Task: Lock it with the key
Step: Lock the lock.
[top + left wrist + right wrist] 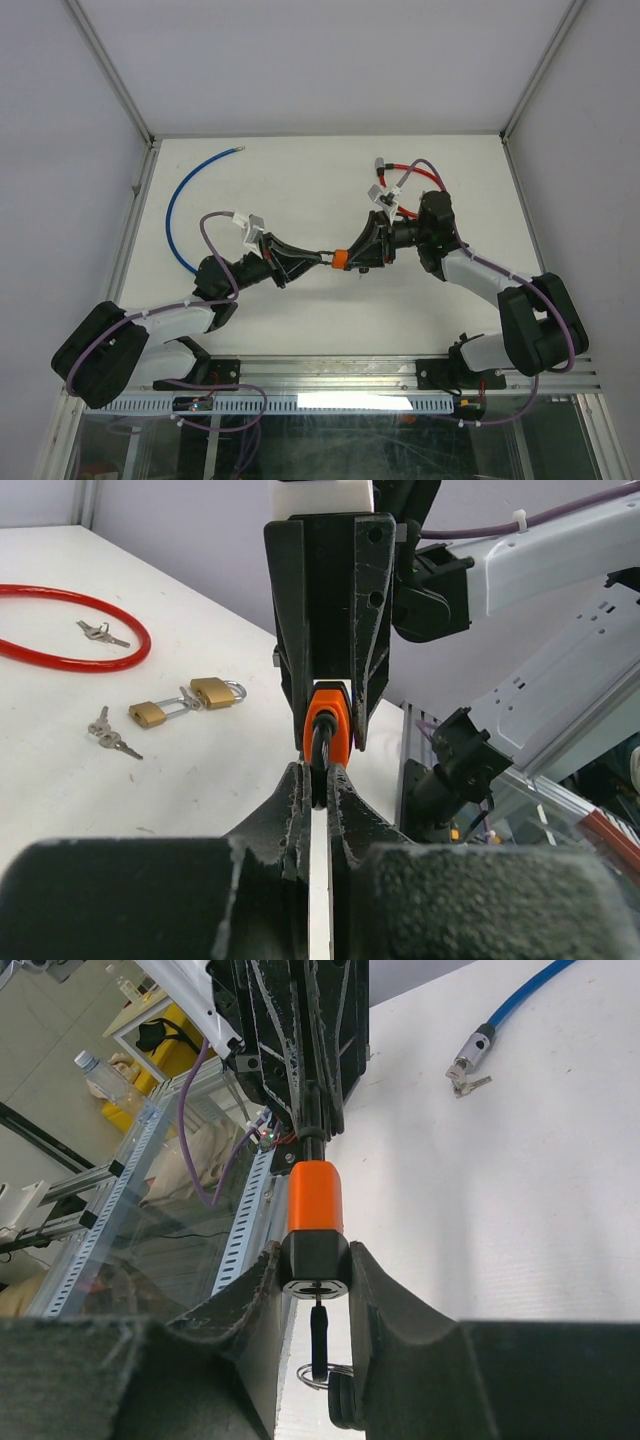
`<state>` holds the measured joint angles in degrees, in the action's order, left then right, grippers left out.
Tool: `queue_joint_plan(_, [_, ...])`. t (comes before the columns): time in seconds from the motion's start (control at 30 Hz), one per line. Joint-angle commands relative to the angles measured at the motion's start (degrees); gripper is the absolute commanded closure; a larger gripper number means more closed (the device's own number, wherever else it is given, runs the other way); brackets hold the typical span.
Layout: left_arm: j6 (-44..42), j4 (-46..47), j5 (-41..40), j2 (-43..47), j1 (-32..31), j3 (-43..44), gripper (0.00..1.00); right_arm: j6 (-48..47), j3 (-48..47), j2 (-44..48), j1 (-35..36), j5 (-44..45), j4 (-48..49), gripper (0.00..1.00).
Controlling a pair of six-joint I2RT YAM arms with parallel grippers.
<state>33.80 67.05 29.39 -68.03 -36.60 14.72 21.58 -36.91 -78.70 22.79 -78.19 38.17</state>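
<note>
An orange lock (341, 258) with a black base hangs in the air between the two arms. My right gripper (315, 1262) is shut on the black base, one finger on each side. The key (318, 1335) sticks in the keyhole on the base's face, between the right fingers, with a ring and spare keys hanging from it. My left gripper (322, 775) is shut on the black shackle (321, 752) coming out of the orange end (330, 720). In the top view the left gripper (322, 258) and right gripper (357, 256) face each other tip to tip.
A red cable (70, 630) with keys (100, 632) lies at the back right. Two brass padlocks (215, 691) (148, 714) and more keys (108, 735) sit beside it. A blue cable (185, 205) curves along the back left, its lock end (470, 1055) lying with keys.
</note>
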Motion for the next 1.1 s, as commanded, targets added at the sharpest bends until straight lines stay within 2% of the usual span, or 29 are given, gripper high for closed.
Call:
queue_joint_plan(0.0, [-0.6,0.6,2.8,0.8,0.8,1.7,1.00,-1.9,-0.6,1.5,0.1,-0.4,0.6,1.00])
queue_joint_plan(0.1, [-2.9,-1.7,3.3,1.8,1.0,2.1,1.00,-6.3,-0.9,1.0,0.5,0.4,-3.7,1.00])
queue_joint_plan(0.2, [-4.5,-3.5,3.5,2.8,0.9,2.6,1.00,-7.2,-0.8,0.2,0.9,1.0,-3.9,1.00])
queue_joint_plan(0.23, [-4.6,-3.3,3.6,3.0,0.9,2.5,1.00,-7.2,-0.8,-0.1,1.0,1.0,-3.8,0.97])
queue_joint_plan(0.3, [-4.5,-2.6,3.8,3.2,0.9,2.3,1.00,-7.0,-0.7,-0.2,1.2,1.3,-3.7,0.79])
queue_joint_plan(0.37, [-4.4,-2.0,3.7,3.3,0.9,2.0,1.00,-6.9,-0.2,0.0,1.4,1.5,-2.9,0.66])
queue_joint_plan(0.47, [-4.2,-1.3,3.5,3.3,0.9,1.8,1.00,-6.8,0.4,0.2,1.9,1.7,-1.7,0.51])
queue_joint_plan(0.53, [-3.9,-0.8,3.4,3.2,0.9,1.8,1.00,-6.9,0.8,0.1,2.3,1.9,-0.9,0.44])
queue_joint_plan(0.67, [-3.7,-0.8,2.8,3.4,1.0,1.7,1.00,-7.8,1.2,-0.3,3.6,1.8,-0.7,0.41])
queue_joint_plan(0.77, [-4.4,-2.6,3.1,3.6,0.9,2.4,1.00,-11.9,0.9,-0.3,3.9,2.7,-3.6,0.37])
queue_joint_plan(0.83, [-6.3,-7.1,4.3,3.9,0.9,3.8,1.00,-17.8,-0.4,1.1,3.9,3.7,-10.3,0.28])
queue_joint_plan(0.87, [-7.9,-10.2,5.3,3.9,1.0,4.8,1.00,-25.0,-1.6,2.3,3.8,4.6,-16.4,0.12])
queue_joint_plan(0.9, [-9.9,-14.5,6.5,4.0,1.0,6.2,1.00,-32.6,-3.4,3.5,3.9,5.1,-23.8,0.03])
queue_joint_plan(0.93, [-12.5,-19.2,7.8,4.0,0.9,7.8,1.00,-42.2,-5.3,4.6,3.9,6.8,-31.3,0.01])
queue_joint_plan(0.97, [-15.0,-24.5,9.2,3.8,1.0,9.4,1.00,-47.7,-7.4,5.2,3.9,7.8,-37.7,0.01])
queue_joint_plan(1.07, [-21.6,-35.3,11.3,2.3,1.0,13.9,1.00,-56.6,-12.3,5.2,4.2,10.3,-50.0,0.00])
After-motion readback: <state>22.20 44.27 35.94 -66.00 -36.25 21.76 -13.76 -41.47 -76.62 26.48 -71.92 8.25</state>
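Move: The orange lock sits between the two hands: its body is about 4 cm to the right of the left hand, level with it, with the left fingers already shut on the black shackle. From the right hand, whose fingers already grip the black end, the lock body is roughly 2 cm to the left, level with it. The key with its ring hangs some 2 cm right of the right hand, 1 cm back and slightly lower. Two brass padlocks lie about 20 cm right of that hand, 11 cm ahead and well below, on the table. Both hands sink about 1 cm together with the orange lock between them; then the right fingers open from their grip on the lock body to fully wide while that hand shifts about 1 cm left towards the lock, sinks on to about 3 cm in all and at the end rolls some 15 degrees. The left fingers stay shut on the shackle, and late on the left hand also sinks to nearly 3 cm in all, tipping its fingertips down by about 15 degrees so that the lock body slants downward between the open right fingers. ##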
